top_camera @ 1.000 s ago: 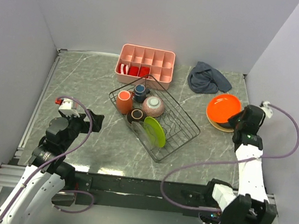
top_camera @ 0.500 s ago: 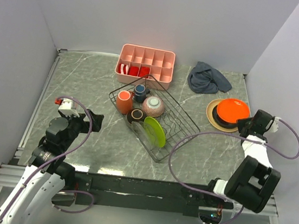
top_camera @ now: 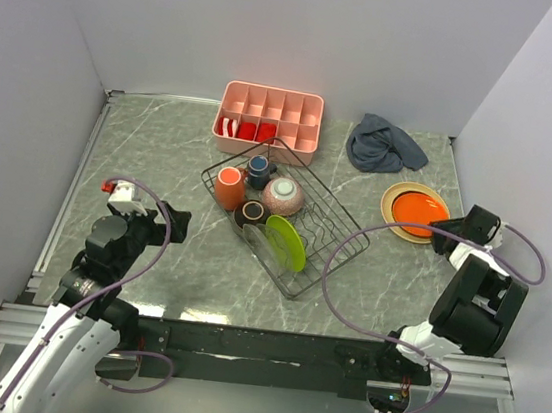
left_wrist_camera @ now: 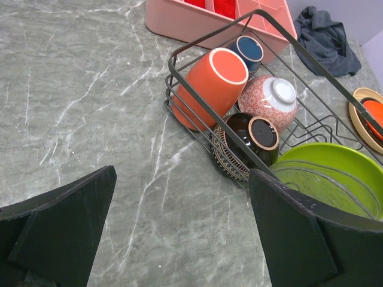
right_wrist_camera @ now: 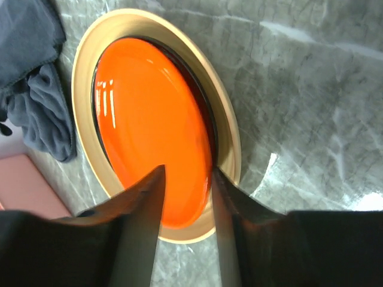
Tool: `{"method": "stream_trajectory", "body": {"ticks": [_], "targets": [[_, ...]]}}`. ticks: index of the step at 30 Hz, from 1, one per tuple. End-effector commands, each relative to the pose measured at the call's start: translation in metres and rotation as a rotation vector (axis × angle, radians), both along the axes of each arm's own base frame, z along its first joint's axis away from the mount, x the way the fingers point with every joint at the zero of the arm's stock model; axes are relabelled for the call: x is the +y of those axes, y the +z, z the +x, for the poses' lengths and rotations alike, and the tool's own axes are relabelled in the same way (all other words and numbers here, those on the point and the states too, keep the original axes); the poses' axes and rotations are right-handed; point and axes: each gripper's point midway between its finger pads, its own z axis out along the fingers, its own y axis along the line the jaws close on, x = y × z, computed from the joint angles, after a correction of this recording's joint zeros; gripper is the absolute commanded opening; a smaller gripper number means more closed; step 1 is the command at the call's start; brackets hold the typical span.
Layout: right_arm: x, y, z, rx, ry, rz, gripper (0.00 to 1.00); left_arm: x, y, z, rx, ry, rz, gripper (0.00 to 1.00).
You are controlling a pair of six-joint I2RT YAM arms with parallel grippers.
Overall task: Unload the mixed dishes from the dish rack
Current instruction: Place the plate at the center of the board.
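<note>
The black wire dish rack (top_camera: 339, 229) stands mid-table. It holds an orange mug (top_camera: 227, 187), a small dark-blue cup (top_camera: 258, 171), a pinkish speckled bowl (top_camera: 283, 196), a dark-brown bowl (top_camera: 251, 215) and an upright lime green plate (top_camera: 286, 242). At the right, the orange-red plate (top_camera: 419, 210) rests on a black plate on the tan plate (top_camera: 390, 202). My right gripper (right_wrist_camera: 187, 170) is opening at the orange-red plate's near rim (right_wrist_camera: 149, 119), one finger above it and one under. My left gripper (left_wrist_camera: 182, 173) is open and empty, left of the rack over bare table.
A pink compartment tray (top_camera: 270, 91) with red-white items stands behind the rack. A dark grey cloth (top_camera: 384, 144) lies at the back right, just beyond the plates. White walls close in the left, back and right sides.
My right gripper has lowered the orange-red plate onto the black plate, and the right arm has folded back. The left arm has not moved.
</note>
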Motion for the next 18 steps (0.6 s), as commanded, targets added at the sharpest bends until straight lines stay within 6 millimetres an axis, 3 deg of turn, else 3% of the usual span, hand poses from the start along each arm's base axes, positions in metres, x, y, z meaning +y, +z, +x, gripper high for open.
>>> {"method": "stream_trajectory", "body": {"ticks": [1, 6, 10, 16, 18], "targets": [[-0.009, 0.026, 0.011, -0.04, 0.02, -0.05, 0.53, -0.001, 0.026, 0.004, -0.062, -0.006, 0.001, 0.99], [-0.009, 0.039, -0.003, -0.018, 0.032, -0.104, 0.66, -0.004, 0.024, 0.004, -0.055, -0.022, -0.001, 0.99], [-0.003, 0.056, -0.008, -0.037, 0.056, -0.132, 0.85, -0.007, 0.024, 0.004, -0.056, -0.036, -0.002, 0.99], [0.011, 0.093, -0.013, -0.091, 0.113, -0.213, 0.98, -0.011, 0.024, 0.004, -0.056, -0.059, -0.007, 0.99], [0.024, 0.108, -0.013, -0.118, 0.161, -0.257, 0.98, -0.011, 0.024, 0.004, -0.055, -0.063, -0.007, 0.99]]}}
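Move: The orange plate's middle lies about 5 cm ahead and 4 cm to the left of the right hand, roughly 1 cm below, with the near right rim still between its part-open fingers. Under it, the black plate and wider tan plate are centred some 4 cm ahead and 6 cm left. The grey towel lies about 20 cm ahead and 15 cm left. From the left hand, the orange plate is around 14 cm ahead and 52 cm to the right, 15 cm lower. Open the right gripper the rest of the way to let the orange plate's rim go, holding nearly still at first. Then lift clear, picking up speed, to about 7 cm higher, while easing back some 2 cm and slightly left. Let the wrist roll and turn by roughly 10 degrees as the fingers leave the stack. ##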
